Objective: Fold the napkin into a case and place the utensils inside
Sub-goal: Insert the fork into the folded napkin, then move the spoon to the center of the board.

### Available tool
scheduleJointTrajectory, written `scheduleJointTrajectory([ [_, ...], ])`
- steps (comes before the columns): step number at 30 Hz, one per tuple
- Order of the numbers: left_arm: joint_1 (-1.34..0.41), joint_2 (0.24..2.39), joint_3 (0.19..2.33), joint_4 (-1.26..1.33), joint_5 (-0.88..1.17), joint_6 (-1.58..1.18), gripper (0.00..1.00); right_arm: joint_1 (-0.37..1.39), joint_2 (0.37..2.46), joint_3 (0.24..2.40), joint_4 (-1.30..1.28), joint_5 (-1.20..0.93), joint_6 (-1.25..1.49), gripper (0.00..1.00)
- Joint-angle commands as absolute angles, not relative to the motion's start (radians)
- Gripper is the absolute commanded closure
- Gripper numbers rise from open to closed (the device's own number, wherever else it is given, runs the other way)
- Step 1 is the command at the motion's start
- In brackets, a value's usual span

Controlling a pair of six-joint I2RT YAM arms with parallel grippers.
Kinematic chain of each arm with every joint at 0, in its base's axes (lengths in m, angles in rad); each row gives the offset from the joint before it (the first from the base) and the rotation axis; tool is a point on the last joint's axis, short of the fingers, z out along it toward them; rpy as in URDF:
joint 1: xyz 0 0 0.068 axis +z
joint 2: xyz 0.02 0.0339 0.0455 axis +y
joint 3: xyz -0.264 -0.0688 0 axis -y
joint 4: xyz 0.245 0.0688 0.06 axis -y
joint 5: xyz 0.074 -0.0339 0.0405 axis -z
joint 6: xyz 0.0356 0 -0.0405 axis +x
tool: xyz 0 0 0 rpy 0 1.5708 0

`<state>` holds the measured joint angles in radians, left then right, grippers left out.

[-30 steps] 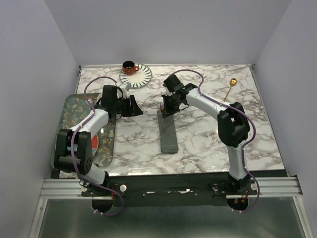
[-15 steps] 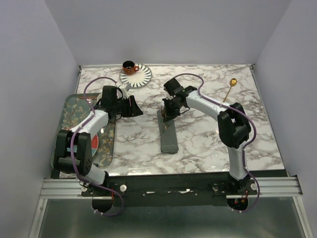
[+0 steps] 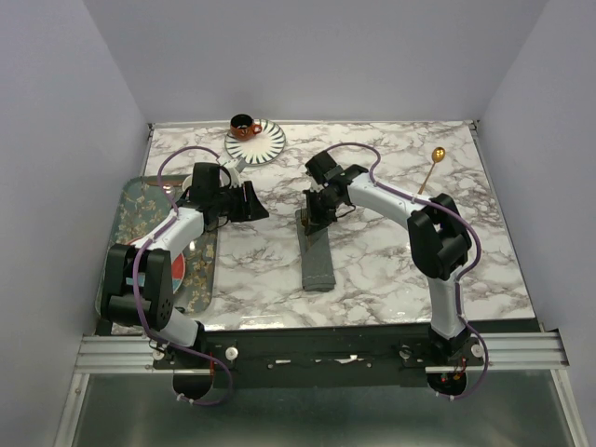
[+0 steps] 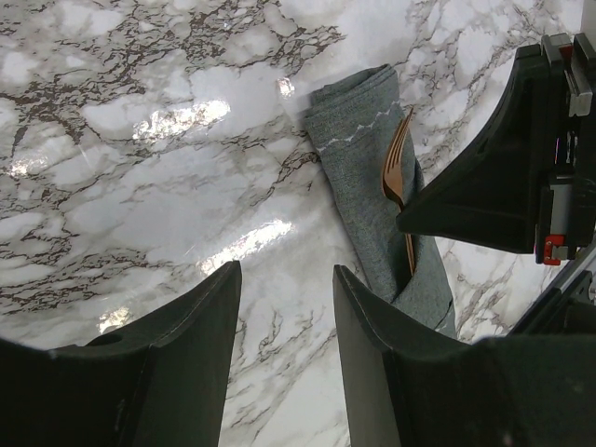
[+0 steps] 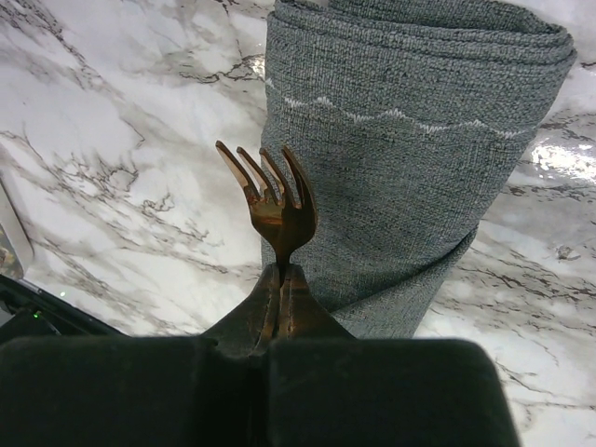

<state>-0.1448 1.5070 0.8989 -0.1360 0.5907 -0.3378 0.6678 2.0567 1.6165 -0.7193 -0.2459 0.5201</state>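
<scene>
The napkin (image 3: 317, 256) lies folded as a long narrow grey case (image 5: 400, 140) in the middle of the table. My right gripper (image 5: 281, 275) is shut on the neck of a copper fork (image 5: 275, 200), with the tines sticking out over the cloth. It hovers at the case's far end (image 3: 317, 207). In the left wrist view the fork (image 4: 399, 168) lies along the case (image 4: 363, 177), and its handle end is tucked into the napkin's fold. A gold spoon (image 3: 434, 166) lies at the far right. My left gripper (image 4: 284, 279) is open over bare marble, left of the case (image 3: 256, 200).
An orange cup (image 3: 245, 126) stands on a striped saucer (image 3: 265, 144) at the far edge, behind the left arm. A patterned tray (image 3: 140, 209) lies along the table's left side under the left arm.
The right gripper with the fork has shifted slightly over the case's far end. The left arm has not moved.
</scene>
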Motion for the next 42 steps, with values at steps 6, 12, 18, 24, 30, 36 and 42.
scheduleJointTrajectory([
  [6,-0.138,1.483,0.882,-0.124,0.594,-0.324,0.46,0.677,2.069,1.591,-0.73,-0.284,0.555,0.99],
  [12,-0.138,1.483,0.874,-0.123,0.598,-0.322,0.46,0.678,2.089,1.588,-0.732,-0.281,0.56,0.91],
  [18,-0.138,1.485,0.874,-0.132,0.604,-0.316,0.46,0.678,2.085,1.597,-0.736,-0.265,0.566,0.74],
  [24,-0.138,1.493,0.9,-0.169,0.609,-0.292,0.46,0.675,2.048,1.657,-0.764,-0.207,0.54,0.6],
  [30,-0.138,1.477,0.917,-0.196,0.611,-0.261,0.46,0.568,1.916,1.703,-0.772,-0.166,0.439,0.49],
  [36,-0.138,1.479,0.937,-0.207,0.609,-0.241,0.46,0.231,1.874,1.683,-0.75,-0.071,0.301,0.38],
  [42,-0.137,1.5,0.969,-0.219,0.615,-0.236,0.46,-0.038,1.971,1.761,-0.747,-0.006,0.239,0.14],
])
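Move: The fork, still pinched just below its head, is to be laid on the folded napkin, whose middle lies some 5 cm back, 2 cm to the right and 3 cm below the right hand. The spoon is about 30 cm to that hand's right and 14 cm farther out; the plate is roughly 22 cm ahead and 13 cm to its left. From the left hand, the napkin's middle is about 15 cm to the right, 8 cm back and 10 cm lower. The fork is first eased about 1 cm down and a touch back onto the napkin, then let go as the right fingers open. The right hand then lifts clear and swings away fast, some 25 cm right, 15 cm forward and 9 cm up, towards the spoon. On the way it turns about 30 degrees clockwise, its fingertips tipping outward and opening further. ##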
